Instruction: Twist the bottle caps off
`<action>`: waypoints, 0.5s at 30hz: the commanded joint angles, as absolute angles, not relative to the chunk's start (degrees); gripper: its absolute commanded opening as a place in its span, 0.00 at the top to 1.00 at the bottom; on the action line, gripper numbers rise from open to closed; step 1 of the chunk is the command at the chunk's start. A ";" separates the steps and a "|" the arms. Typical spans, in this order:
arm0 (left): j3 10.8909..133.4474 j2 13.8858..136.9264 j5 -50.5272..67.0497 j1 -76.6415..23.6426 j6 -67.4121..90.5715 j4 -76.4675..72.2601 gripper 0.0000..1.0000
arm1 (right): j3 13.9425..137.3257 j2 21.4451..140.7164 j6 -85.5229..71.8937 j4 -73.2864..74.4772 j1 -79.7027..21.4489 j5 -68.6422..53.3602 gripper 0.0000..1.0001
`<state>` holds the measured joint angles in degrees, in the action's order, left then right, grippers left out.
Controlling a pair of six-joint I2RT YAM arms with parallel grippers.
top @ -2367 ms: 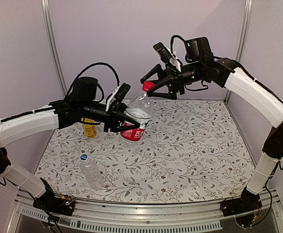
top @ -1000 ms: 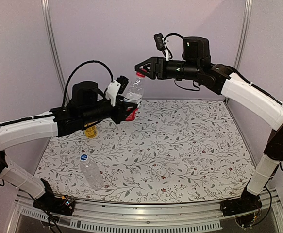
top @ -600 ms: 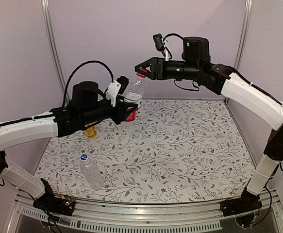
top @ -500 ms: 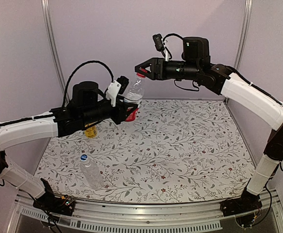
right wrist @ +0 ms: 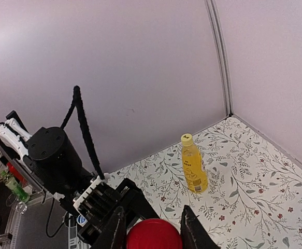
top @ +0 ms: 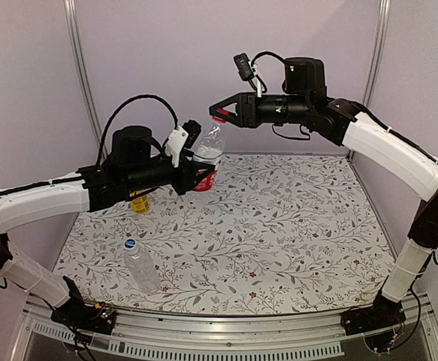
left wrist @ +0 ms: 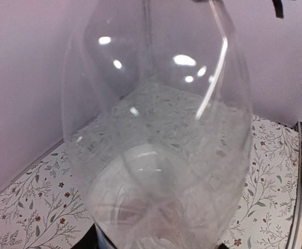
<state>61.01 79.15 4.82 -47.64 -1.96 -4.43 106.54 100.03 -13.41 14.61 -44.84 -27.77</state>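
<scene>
My left gripper (top: 197, 173) is shut on the clear bottle with a red label (top: 209, 144) and holds it upright above the table's back left. In the left wrist view that bottle (left wrist: 156, 129) fills the frame and hides the fingers. My right gripper (top: 219, 115) reaches in from the right, shut on the bottle's red cap (top: 218, 118). The right wrist view shows the red cap (right wrist: 153, 235) between the two fingers (right wrist: 115, 231). The yellow-liquid bottle (right wrist: 193, 167) with its yellow cap (right wrist: 186, 138) stands behind. A clear unlabelled bottle (top: 141, 265) with a blue cap (top: 129, 244) stands front left.
The floral table mat (top: 294, 226) is bounded by lilac walls at the back and both sides. The yellow bottle (top: 139, 202) stands half hidden behind my left arm (top: 53, 197). A metal rail (top: 226, 331) runs along the near edge.
The left arm moved the labelled bottle farther back above the table and kept it upright. The right gripper came to the red cap, and its jaws closed onto it over the last second.
</scene>
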 commanded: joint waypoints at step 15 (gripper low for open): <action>63.53 80.89 60.48 -43.58 1.41 -4.53 0.61 | 108.76 99.80 13.83 22.67 -41.30 -62.34 0.74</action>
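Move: The red cap sits right between the right hand's fingers. The left hand still holds the lower body of the red-capped bottle, so for it the cap is about 13 cm above, 5 cm to the right and 2 cm forward. On the table, both roughly 18 cm below that hand, stand the orange bottle, some 13 cm ahead and 21 cm left, and the blue-capped bottle, about 19 cm back and 15 cm left. The red-capped bottle, pinched round its body by the left hand and by its cap in the right, is drawn back towards the bases by both arms together, about 10 cm. On the way the wrists counter-twist: the left turns the bottle clockwise some 40 degrees while the right turns counter-clockwise about 35, both grips kept. ##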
